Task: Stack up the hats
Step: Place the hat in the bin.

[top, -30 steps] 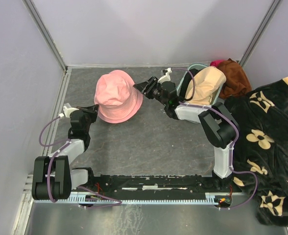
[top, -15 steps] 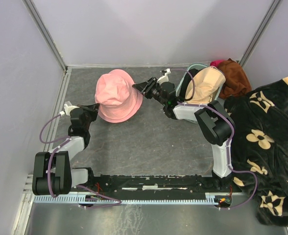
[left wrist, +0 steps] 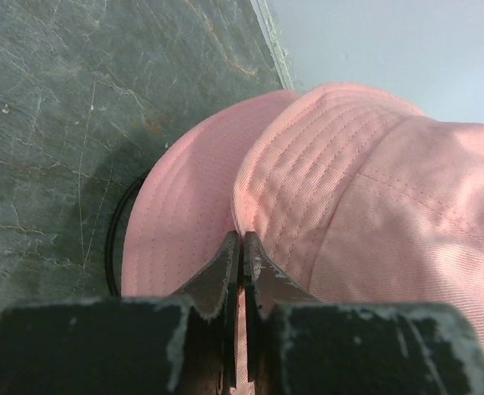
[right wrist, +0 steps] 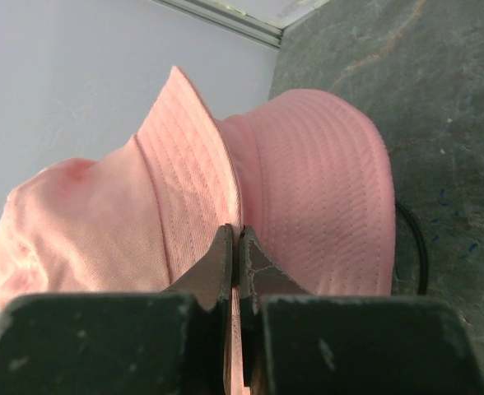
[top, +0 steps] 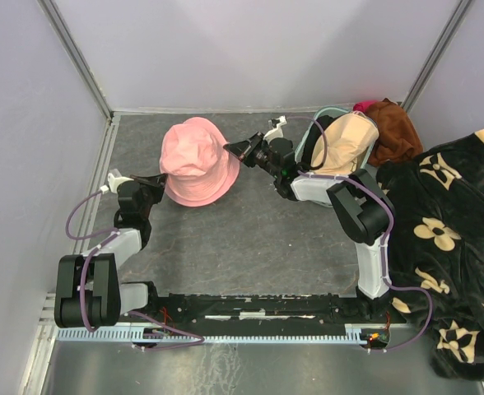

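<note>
A pink bucket hat is held crown up above the grey table. My left gripper is at its left side, shut on a fold of the brim. The left wrist view shows the same grip: the left gripper has its jaws pressed together on pink hat fabric. My right gripper is at the hat's right edge. In the right wrist view the right gripper is shut on the upturned brim of the pink hat. A beige hat lies in the teal basket.
A rust-brown cloth lies behind the basket in the back right corner. A black blanket with beige flowers covers the right side. A thin black ring shows under the pink hat's edge. Grey walls enclose the table.
My right gripper has shut on the pink hat's right brim after standing open beside it. The left gripper has stayed shut on the left brim.
</note>
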You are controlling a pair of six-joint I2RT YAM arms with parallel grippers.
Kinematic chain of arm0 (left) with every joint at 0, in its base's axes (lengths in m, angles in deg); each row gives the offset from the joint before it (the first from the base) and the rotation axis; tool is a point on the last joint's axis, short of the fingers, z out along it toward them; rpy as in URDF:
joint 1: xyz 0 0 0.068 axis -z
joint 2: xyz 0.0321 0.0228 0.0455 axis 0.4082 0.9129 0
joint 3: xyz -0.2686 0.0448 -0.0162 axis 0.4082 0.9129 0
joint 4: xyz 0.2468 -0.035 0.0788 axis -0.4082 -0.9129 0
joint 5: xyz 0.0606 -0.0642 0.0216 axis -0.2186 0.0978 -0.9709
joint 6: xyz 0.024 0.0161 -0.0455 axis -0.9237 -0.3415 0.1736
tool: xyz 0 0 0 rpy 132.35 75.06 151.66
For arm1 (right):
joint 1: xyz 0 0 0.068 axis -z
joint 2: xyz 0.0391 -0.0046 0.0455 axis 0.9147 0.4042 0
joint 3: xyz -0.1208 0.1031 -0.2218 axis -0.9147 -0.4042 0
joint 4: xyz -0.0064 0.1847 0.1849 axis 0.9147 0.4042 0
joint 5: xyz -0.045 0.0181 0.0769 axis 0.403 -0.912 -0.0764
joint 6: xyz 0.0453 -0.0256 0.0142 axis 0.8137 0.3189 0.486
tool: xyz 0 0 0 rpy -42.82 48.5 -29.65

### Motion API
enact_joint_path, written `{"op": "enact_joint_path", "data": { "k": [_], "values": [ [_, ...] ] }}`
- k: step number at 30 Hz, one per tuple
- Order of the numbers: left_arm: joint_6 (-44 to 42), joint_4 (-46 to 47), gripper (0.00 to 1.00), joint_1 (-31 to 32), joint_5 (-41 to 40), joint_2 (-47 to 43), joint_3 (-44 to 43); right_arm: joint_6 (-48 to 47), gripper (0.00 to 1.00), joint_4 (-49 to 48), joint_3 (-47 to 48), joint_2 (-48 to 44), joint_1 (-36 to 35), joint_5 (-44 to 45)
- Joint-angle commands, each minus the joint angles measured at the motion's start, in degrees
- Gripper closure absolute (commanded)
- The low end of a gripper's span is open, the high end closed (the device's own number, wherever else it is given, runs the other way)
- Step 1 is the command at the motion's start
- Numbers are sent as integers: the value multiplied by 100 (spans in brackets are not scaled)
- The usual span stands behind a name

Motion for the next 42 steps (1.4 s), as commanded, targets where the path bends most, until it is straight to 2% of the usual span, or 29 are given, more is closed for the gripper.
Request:
{"op": "enact_joint_path", "data": {
  "k": [1,4,12,23,31,33,37,42],
  "values": [
    [-314,-63,97,-33,-122,-113,-239,-338,99,914,174,-272,14,346],
    [-306,-128,97,-29,-156,-69,-261,-515,99,1472,310,-287,-6,476],
    [-376,-169,97,-24,-196,81,-235,-804,99,2172,548,-150,-64,593],
    [-361,40,97,-19,-43,457,-179,-1114,99,2828,917,102,-233,635],
    [-383,-164,97,-26,-76,267,-239,-1267,99,3004,914,21,-293,784],
    [-434,-281,91,-33,-99,153,-287,-1357,97,3070,912,-52,-305,865],
    [-483,-464,70,-30,-122,-77,-339,-1442,80,3045,829,-246,-315,975],
    [-586,-770,55,-29,-199,-425,-432,-1628,62,3035,777,-524,-313,1078]
  ]
}}
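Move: Both hands grip the brim of the light pink hat. Its middle lies about 9 cm right and 4 cm ahead of the left hand, roughly 4 cm above; from the right hand, about 8 cm left and 4 cm back, level in height. The darker pink hat sits beneath, some 10 cm right, 3 cm ahead and 3 cm below the left hand. The basket stands about 30 cm to the right of the right hand, 2 cm back and 10 cm lower. Downwards by about 3 cm, the right hand lowers its pinched side of the light pink hat's brim towards the darker pink hat, its fingers tipping down some 15 degrees as the wrist turns. The left hand keeps its edge nearly in place, easing slightly forward and then back. Finally both grippers open partway and let go of the brim. ##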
